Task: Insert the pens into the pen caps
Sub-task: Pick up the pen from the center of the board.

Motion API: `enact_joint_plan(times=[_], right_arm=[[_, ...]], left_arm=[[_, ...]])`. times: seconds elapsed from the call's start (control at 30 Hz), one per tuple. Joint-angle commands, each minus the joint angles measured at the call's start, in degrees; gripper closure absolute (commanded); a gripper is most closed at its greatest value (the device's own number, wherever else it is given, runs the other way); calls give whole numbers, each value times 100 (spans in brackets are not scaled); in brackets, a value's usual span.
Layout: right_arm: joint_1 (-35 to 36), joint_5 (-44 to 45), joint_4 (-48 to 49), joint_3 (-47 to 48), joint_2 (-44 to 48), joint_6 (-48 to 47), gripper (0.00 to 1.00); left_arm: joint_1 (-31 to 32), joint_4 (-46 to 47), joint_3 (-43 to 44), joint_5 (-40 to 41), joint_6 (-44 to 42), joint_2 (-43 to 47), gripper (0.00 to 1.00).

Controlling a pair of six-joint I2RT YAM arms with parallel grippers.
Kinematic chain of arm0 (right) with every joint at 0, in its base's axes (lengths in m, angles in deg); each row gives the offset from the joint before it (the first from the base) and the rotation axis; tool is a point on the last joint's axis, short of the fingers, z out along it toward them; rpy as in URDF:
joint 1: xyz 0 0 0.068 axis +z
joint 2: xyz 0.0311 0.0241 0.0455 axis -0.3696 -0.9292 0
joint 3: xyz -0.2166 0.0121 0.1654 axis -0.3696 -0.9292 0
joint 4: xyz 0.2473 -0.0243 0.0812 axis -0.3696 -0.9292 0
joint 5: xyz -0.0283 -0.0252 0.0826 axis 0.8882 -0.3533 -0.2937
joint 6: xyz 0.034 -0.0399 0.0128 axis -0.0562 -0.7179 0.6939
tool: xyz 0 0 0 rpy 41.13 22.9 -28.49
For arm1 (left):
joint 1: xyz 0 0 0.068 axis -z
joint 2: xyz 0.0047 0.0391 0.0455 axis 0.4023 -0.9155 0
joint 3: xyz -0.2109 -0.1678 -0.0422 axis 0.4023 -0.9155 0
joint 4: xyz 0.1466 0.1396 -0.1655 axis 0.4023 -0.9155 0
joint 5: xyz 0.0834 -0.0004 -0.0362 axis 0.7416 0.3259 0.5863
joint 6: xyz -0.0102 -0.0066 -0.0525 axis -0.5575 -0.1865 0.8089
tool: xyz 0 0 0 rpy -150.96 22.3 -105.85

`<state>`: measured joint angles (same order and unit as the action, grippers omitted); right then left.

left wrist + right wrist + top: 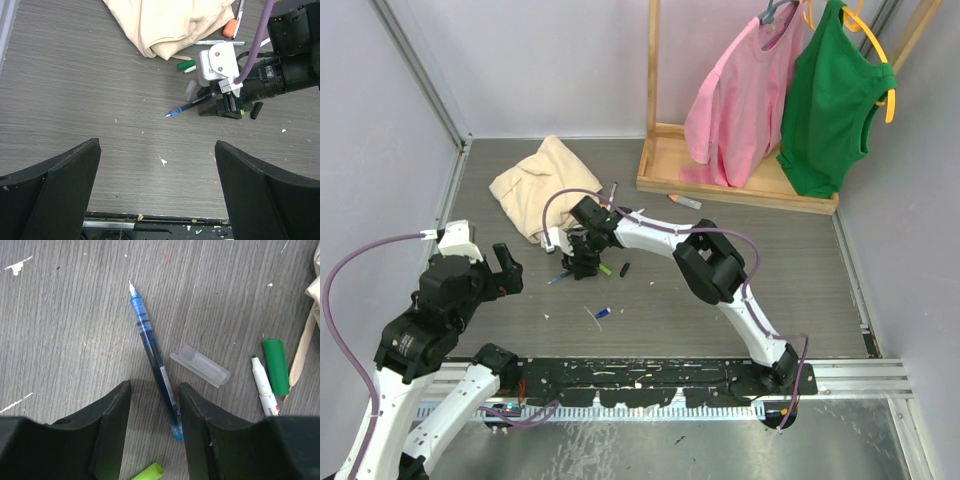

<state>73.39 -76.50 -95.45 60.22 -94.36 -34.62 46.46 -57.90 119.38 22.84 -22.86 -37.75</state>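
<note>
A dark blue pen (155, 355) lies uncapped on the grey table, its tip pointing away. My right gripper (153, 390) is lowered over the pen's rear end, jaws partly closed on either side of it with a gap still showing, so it is open. A clear pen cap (200, 366), a green cap (276, 366) and a white pen (263, 387) lie just to its right. A lime cap (147, 473) is under the jaws. A blue cap (603, 313) and a black cap (625, 268) lie nearby. My left gripper (157, 145) hovers wide open, holding nothing.
A beige cloth (545, 185) is bunched at the back left, with an orange cap (229, 28) and another pen (220, 42) beside it. A wooden rack (720, 170) with pink and green shirts stands at the back right. A pen (685, 200) lies by its base.
</note>
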Motion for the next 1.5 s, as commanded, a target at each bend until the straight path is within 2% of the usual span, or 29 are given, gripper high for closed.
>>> enact_joint_plan(times=[0.0, 0.23, 0.4, 0.5, 0.77, 0.87, 1.13, 1.47], right_arm=[[49, 0, -384, 433, -187, -79, 52], [100, 322, -908, 512, -331, -79, 69], [194, 593, -903, 264, -203, 15, 86], [318, 693, -683, 15, -38, 127, 91], [380, 328, 811, -851, 865, 1238, 100], [392, 365, 1553, -1252, 1327, 1891, 100], [377, 861, 3597, -2870, 2578, 3502, 100], [349, 1801, 5556, -4886, 4419, 5610, 100]], left_arm=[[-24, 222, 4, 35, -46, -75, 2], [-26, 240, 4, 23, -48, -93, 2], [-25, 280, -13, -61, -86, -110, 2], [-25, 288, -9, -105, -101, -160, 2], [-24, 325, -15, -252, -97, -94, 2], [-24, 326, 33, -443, -31, 10, 2], [-24, 571, 401, -650, 350, 280, 2], [-24, 1349, 385, -1435, 734, 447, 2]])
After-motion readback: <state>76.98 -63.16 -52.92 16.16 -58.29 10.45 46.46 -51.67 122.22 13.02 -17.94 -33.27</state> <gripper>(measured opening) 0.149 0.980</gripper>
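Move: The blue pen lies almost between my open right fingertips, its middle about 2 cm to the left and 1 cm below. From my right hand, the clear cap is about 4 cm ahead and 2 cm left, the green cap some 8 cm ahead and 3 cm left, and the lime cap about 8 cm right and 1 cm ahead. From my left hand, the pen is roughly 9 cm ahead, 8 cm right and 23 cm below. I shut my right fingers on the pen just behind its middle, pinch it, and draw it back low over the table, about 4 cm away from the clear cap. Then I lift it some 12 cm, easing right while the wrist turns clockwise about 30 degrees and the fingertips tip up. Late on, my open, empty left hand rises about 5 cm, drifts right and tips up slightly. ##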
